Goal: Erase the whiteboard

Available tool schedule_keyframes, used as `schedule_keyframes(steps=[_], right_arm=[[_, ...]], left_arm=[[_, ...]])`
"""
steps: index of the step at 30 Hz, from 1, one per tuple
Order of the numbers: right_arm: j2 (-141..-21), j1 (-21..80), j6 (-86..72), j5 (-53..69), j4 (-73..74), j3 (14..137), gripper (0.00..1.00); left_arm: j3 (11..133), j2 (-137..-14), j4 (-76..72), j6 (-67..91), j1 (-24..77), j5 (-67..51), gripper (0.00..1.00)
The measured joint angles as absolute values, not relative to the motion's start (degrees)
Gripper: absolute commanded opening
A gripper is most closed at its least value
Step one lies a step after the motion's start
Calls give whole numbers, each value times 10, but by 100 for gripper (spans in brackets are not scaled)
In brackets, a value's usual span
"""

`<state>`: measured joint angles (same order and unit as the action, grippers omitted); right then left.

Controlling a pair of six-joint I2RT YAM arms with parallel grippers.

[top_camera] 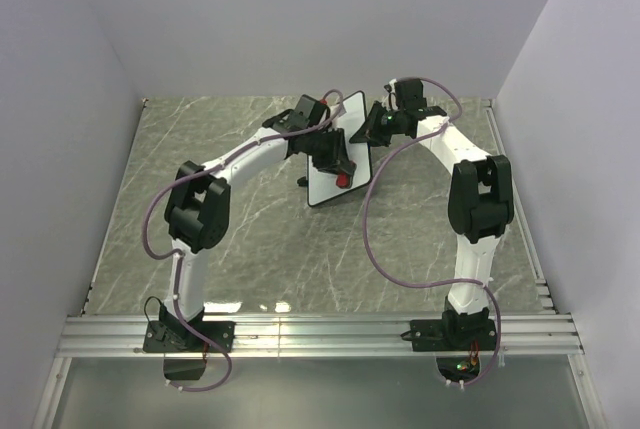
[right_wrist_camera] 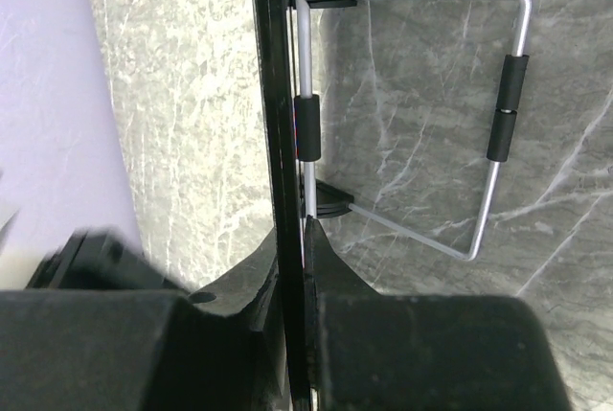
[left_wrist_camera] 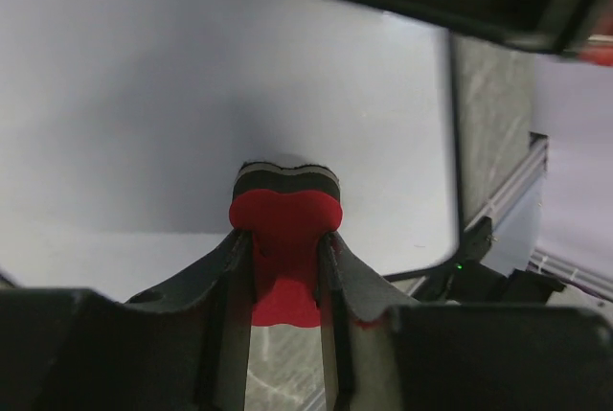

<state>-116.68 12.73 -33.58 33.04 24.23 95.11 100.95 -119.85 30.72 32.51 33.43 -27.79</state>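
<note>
The whiteboard (top_camera: 324, 189) stands tilted on edge at the middle back of the table, its black frame seen edge-on in the right wrist view (right_wrist_camera: 275, 66). My right gripper (top_camera: 369, 133) (right_wrist_camera: 295, 231) is shut on the board's upper right edge. A red bow-shaped eraser (top_camera: 344, 179) (left_wrist_camera: 284, 224) with a black felt pad is pinched in my left gripper (top_camera: 340, 169) (left_wrist_camera: 285, 243). The felt is pressed against the white face (left_wrist_camera: 144, 95). No marks show on the part of that face in view.
A bent wire stand (right_wrist_camera: 498, 104) folds out from the board's back over the grey marble table (top_camera: 250, 249). White walls close in the back and both sides. Aluminium rails (top_camera: 320, 334) run along the near edge by the arm bases.
</note>
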Motion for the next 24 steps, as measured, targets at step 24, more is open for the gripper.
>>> schedule_keyframes(steps=[24], right_arm=[[-1152,128,-347,341,233,918,0]], left_arm=[[1247,-1405,334,321,208,-298,0]])
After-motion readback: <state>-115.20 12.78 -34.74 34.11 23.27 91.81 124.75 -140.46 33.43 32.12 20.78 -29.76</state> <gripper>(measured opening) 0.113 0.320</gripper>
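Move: The left hand already has the eraser pinched, over the near right part of the whiteboard. The leftover red squiggle lies about 12 cm ahead of this hand, 4 cm to its left and 3 cm lower; the board's near left corner is roughly 6 cm back, 8 cm left and 7 cm down. The right hand, still gripping the board's right edge, has the squiggle about 9 cm to its left, 2 cm farther out and 5 cm lower. Rightward and slightly up the sloping board at first, the left hand carries the eraser only some 2 cm, pauses, then sweeps quickly forward about 14 cm while bearing left and down the slope to the squiggle's left side near the far left corner. Its wrist turns roughly 10 degrees counter-clockwise and the fingers keep their hold; the right hand keeps pinching the board's edge, easing back about a centimetre. ##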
